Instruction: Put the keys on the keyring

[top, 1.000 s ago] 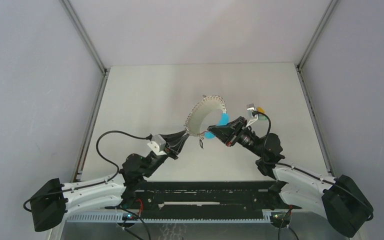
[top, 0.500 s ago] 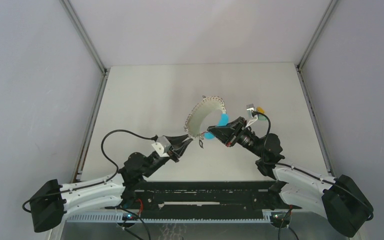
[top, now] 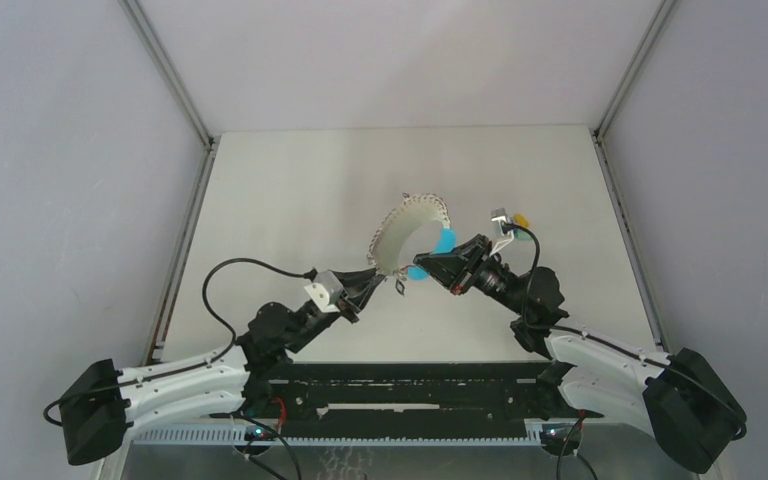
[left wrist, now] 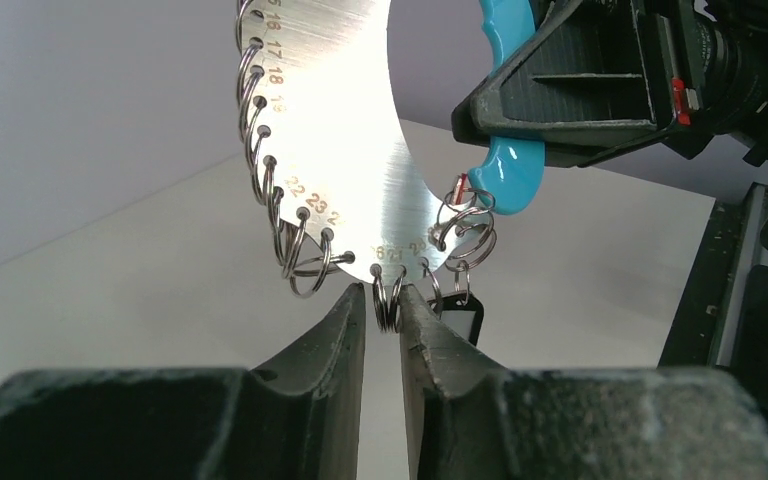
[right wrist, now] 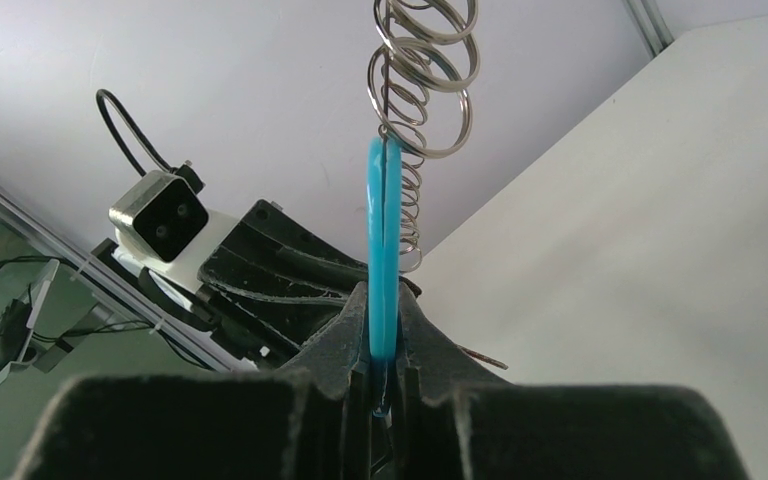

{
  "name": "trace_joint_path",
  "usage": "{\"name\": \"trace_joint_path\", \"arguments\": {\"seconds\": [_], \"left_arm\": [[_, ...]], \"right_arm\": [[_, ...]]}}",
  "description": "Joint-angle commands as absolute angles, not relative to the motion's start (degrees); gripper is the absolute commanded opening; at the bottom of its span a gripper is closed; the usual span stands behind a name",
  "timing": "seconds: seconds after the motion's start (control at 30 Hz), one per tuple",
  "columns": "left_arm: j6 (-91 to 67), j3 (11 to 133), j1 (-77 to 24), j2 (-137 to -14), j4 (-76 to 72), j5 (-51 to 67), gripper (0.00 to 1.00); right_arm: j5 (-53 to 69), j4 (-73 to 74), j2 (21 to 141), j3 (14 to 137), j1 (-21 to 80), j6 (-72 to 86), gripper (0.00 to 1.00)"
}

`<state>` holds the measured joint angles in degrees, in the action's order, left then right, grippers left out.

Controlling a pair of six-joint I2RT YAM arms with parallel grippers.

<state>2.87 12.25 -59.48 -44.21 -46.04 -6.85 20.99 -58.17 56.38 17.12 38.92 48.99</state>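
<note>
My right gripper (top: 422,264) holds the keyring (top: 407,228) up above the table, shut on its curved cyan piece (right wrist: 382,250). The keyring is a silvery numbered plate (left wrist: 340,150) edged with small split rings; a black tag (left wrist: 466,320) and a red bit (left wrist: 457,186) hang at its bottom. My left gripper (left wrist: 384,302) sits just under the plate's lower edge. Its jaws stand a narrow gap apart with two split rings (left wrist: 388,300) between the tips, touching the right finger. A yellow-orange key (top: 522,217) lies on the table behind the right wrist.
The white table (top: 290,190) is bounded by metal rails on both sides and grey walls. The black base rail (top: 410,385) runs along the near edge. The left arm's cable (top: 222,275) loops over the table.
My left gripper has shifted right and slightly nearer, settling under the keyring's bottom edge. The right gripper and keyring have barely moved.
</note>
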Motion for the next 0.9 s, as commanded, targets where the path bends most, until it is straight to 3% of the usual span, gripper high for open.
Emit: {"name": "trace_joint_path", "arguments": {"seconds": [0.0,0.1,0.17,0.4,0.67,0.87], "left_arm": [[4.3,16.7,-59.2,-44.5,-47.8,-6.5,0.21],[4.6,16.6,-59.2,-44.9,-47.9,-6.7,0.12],[4.6,16.6,-59.2,-45.2,-47.1,-6.4,0.01],[3.0,14.5,-59.2,-45.6,-45.0,-7.6,0.0],[-6.6,15.3,-59.2,-48.6,-35.9,-14.0,0.0],[-13.2,17.2,-59.2,-49.5,-26.4,-18.5,0.0]], "right_arm": [[21.2,-63.3,56.4,17.7,39.5,48.8,0.0],[20.7,-62.5,56.7,17.7,39.5,49.2,0.0],[20.1,-61.1,56.9,17.7,39.3,50.0,0.0],[16.4,-47.7,57.6,19.0,37.7,53.0,0.02],[18.8,-28.6,59.4,22.3,36.5,46.9,0.39],[19.9,-20.0,57.4,22.3,35.0,41.3,0.55]]}}
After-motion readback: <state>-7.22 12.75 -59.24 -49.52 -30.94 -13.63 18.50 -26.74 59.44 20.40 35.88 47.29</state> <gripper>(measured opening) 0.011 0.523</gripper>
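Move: The left hand's open fingers already straddle the small rings on the keyring plate's lower edge, about 1 cm ahead and 1 cm right of the hand point. From there the blue handle is roughly 10 cm to the right, 4 cm farther out and 3 cm higher; the dark-framed tag hangs 4 cm right, 1 cm back and 3 cm below. The right hand already grips the handle; those rings lie about 7 cm left, 2 cm back and 3 cm below, the table some 24 cm straight beneath. The left fingertips pinch shut on the rings at the plate's edge before the hand sinks about 9 cm, its fingers tipping down some 20 degrees. Together with it the right hand goes down about 11 cm and slightly forward, its fingers pitching down some 30 degrees; partway down it opens to about half, giving up its grip on the blue handle. ##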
